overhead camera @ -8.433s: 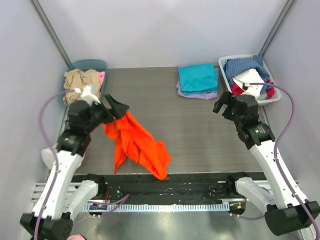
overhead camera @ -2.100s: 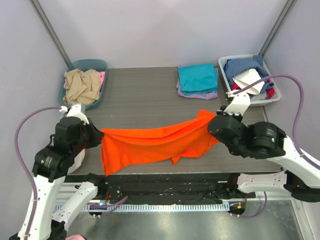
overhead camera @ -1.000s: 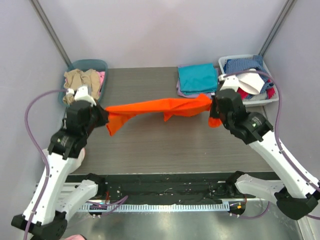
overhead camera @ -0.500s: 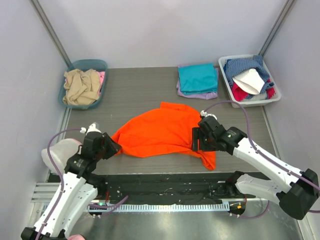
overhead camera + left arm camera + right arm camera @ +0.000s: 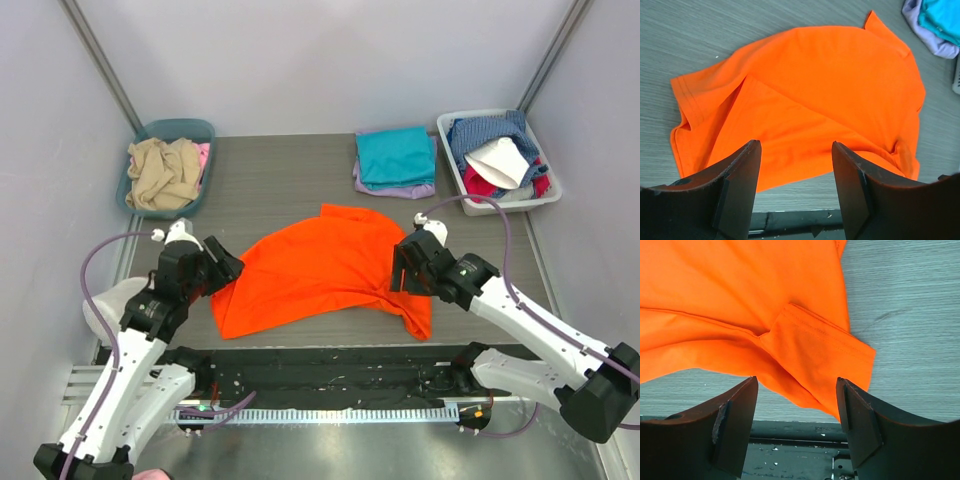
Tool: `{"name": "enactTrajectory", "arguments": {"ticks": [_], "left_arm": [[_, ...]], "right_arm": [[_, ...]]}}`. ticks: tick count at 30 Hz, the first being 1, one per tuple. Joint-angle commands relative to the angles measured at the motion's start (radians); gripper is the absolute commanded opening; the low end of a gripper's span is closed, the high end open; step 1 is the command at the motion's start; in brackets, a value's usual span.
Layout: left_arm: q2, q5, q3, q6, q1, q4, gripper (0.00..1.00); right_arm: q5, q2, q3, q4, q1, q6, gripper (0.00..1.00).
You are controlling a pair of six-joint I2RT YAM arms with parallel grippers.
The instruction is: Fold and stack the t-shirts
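Note:
The bright orange t-shirt lies spread and somewhat rumpled on the near middle of the table. Its near right sleeve is folded over. My left gripper hovers at the shirt's left edge, open, with nothing between its fingers. My right gripper is above the shirt's right side, also open and empty. In the left wrist view the orange t-shirt lies ahead of the left gripper. A teal folded t-shirt rests on a lavender one at the back right.
A teal bin holding beige and pink clothes sits at the back left. A white bin with mixed clothes stands at the back right. The black rail runs along the table's near edge.
A second ago both grippers held the orange shirt stretched in the air. They lowered it toward the near edge, opened and let go; it now lies flat on the table.

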Motion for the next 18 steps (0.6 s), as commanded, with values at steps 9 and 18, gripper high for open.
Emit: {"name": "enactTrajectory", "arguments": {"ticks": [9, 18], "left_arm": [[-0.005, 0.071, -0.193, -0.042, -0.001, 0.143, 0.61], [0.044, 0.082, -0.280, -0.053, -0.008, 0.220, 0.59]], "right_arm": [[-0.159, 0.041, -0.108, 0.110, 0.002, 0.024, 0.72], [-0.210, 0.067, -0.177, 0.153, 0.002, 0.019, 0.71]]}}
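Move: The orange t-shirt lies spread out under both open hands. Its near left corner is about 9 cm back and 6 cm left of the left hand, roughly 15 cm below. The turned-over sleeve at its near right end is some 5 cm back and 5 cm right of the right hand, about 10 cm below. The folded stack stands about 33 cm straight ahead of the right hand, and the right basket about 32 cm ahead and 26 cm right. Both empty hands sink towards the near side of the orange t-shirt with fingers staying open, no touch yet to be seen. The left drops about 9 cm, almost straight down; the right goes down some 6 cm while drawing back 3 cm towards the near right sleeve. Both wrists tip about 10 degrees, pointing the fingers more steeply down. ##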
